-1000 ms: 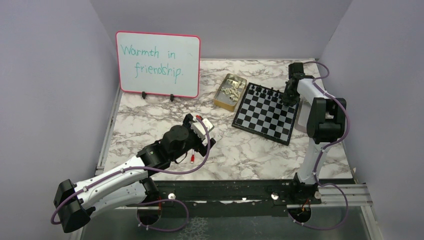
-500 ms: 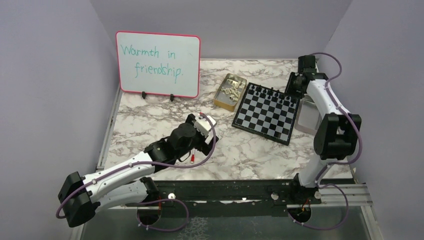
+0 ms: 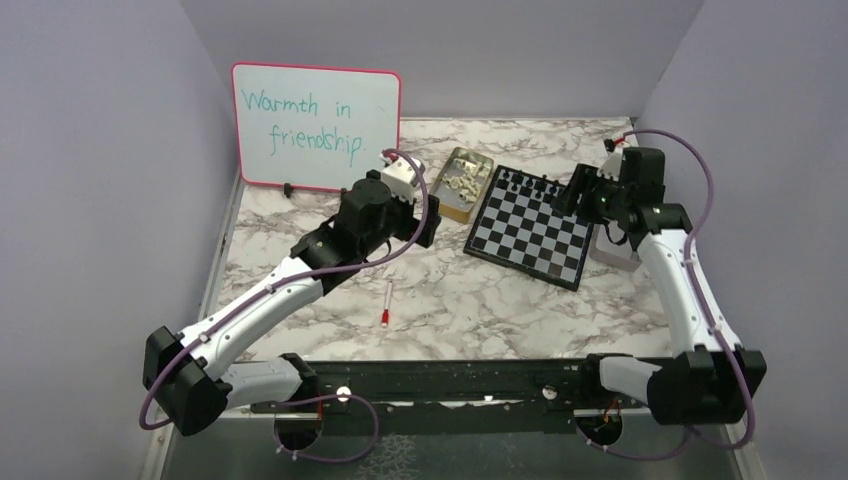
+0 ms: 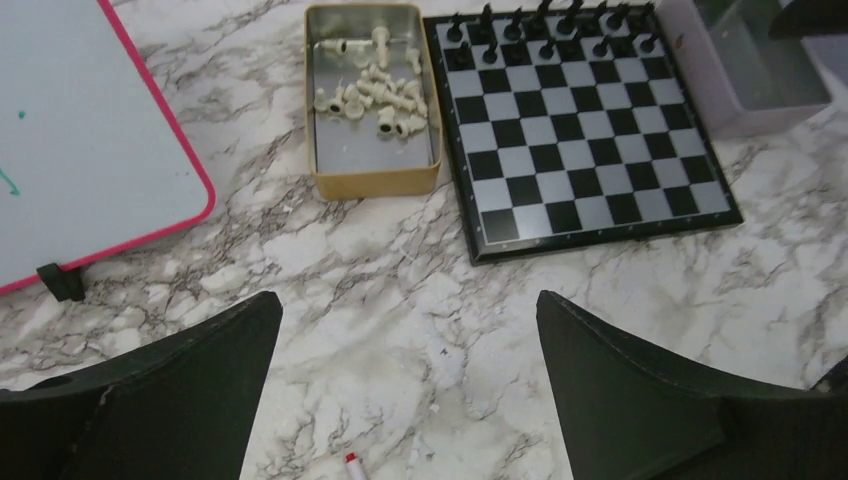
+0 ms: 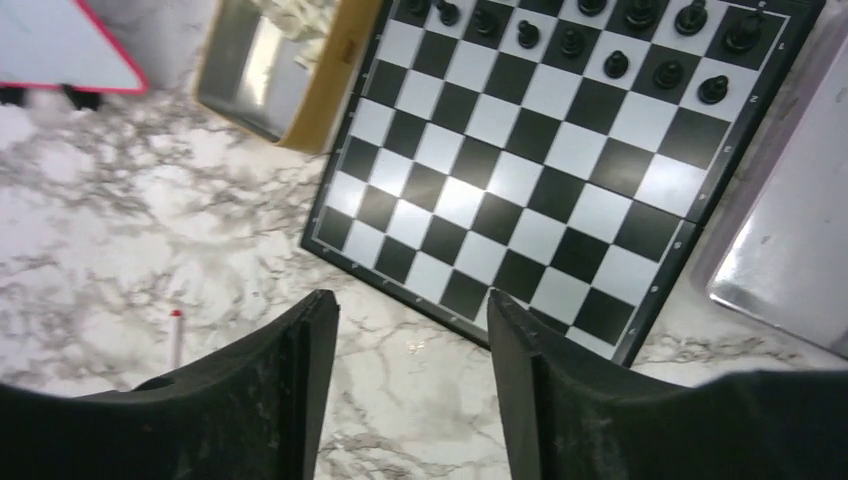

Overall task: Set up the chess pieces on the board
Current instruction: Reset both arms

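Note:
The board (image 3: pixel 530 228) lies right of centre, with black chess pieces (image 3: pixel 530 185) standing in two rows along its far edge. Cream chess pieces (image 4: pixel 375 90) lie jumbled in a gold tin (image 4: pixel 375 182) just left of the board (image 4: pixel 585 130). My left gripper (image 4: pixel 408 300) hangs open and empty over bare marble, short of the tin. In the top view the left gripper (image 3: pixel 425 220) sits beside the tin's near left corner. My right gripper (image 5: pixel 410 298) is open and empty above the board's (image 5: pixel 520 180) right side. The black pieces (image 5: pixel 620 62) stand ahead of it.
A red-capped marker (image 3: pixel 387 302) lies on the marble in front of the left arm. The pink-framed whiteboard (image 3: pixel 315 125) stands at the back left. A clear tray (image 3: pixel 612 245) sits against the board's right side, under the right arm.
The right gripper opened and drew back from the board's far right corner toward its right edge. The left arm swung from over the marker up toward the tin.

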Tool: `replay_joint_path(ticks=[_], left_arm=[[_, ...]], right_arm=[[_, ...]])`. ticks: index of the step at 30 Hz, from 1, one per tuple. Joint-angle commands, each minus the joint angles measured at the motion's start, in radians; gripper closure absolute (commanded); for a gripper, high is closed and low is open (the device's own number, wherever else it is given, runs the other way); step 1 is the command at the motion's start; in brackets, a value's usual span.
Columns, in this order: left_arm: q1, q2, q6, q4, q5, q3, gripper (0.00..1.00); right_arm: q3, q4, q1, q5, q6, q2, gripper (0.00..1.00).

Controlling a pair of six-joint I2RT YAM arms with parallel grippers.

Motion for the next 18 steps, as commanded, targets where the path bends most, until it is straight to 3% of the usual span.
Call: replay_joint_path(ticks=[1, 3, 4, 5, 6, 18], left_arm=[[-0.001, -0.03, -0.097, 0.033, 0.043, 0.085, 0.01], [-0.001, -0.059, -0.118, 0.073, 0.038, 0.084, 0.01], [-0.001, -0.077, -0.12, 0.088, 0.034, 0.079, 0.01], [-0.001, -0.099, -0.115, 0.104, 0.029, 0.071, 0.01], [-0.002, -0.124, -0.105, 0.115, 0.028, 0.061, 0.01], [-0.002, -0.287, -0.132, 0.163, -0.021, -0.11, 0.01]], right_arm=[[-0.085, 0.071, 0.003, -0.108, 0.039, -0.181, 0.36], [-0.099, 0.065, 0.002, -0.128, 0.045, -0.234, 0.29], [-0.101, 0.056, 0.002, -0.13, 0.043, -0.255, 0.2], [-0.103, 0.05, 0.002, -0.128, 0.04, -0.278, 0.03], [-0.104, 0.04, 0.002, -0.125, 0.036, -0.288, 0.0], [-0.159, 0.041, 0.002, -0.125, 0.037, -0.369, 0.0]])
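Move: Below and ahead of the empty right hand, the chess board's middle lies about 5 cm forward, 4 cm left and 20 cm down. The black pieces stand some 14 cm ahead with no sideways offset, and the empty tray about 4 cm ahead and 17 cm right. From the left hand, the board's middle is roughly 10 cm ahead and 27 cm right; the cream pieces' box is 21 cm ahead, 8 cm right, both some 23 cm down. Lifting away from the board and the cream pieces' box, the left hand climbs about 10 cm, easing back a little late on, while its wrist tilts the fingers up some 20 degrees towards level, still wide open. The right hand draws back and up by about 5 cm each way, away from the black pieces, tipping its fingers up slightly and opening from half to fully wide, touching nothing. ##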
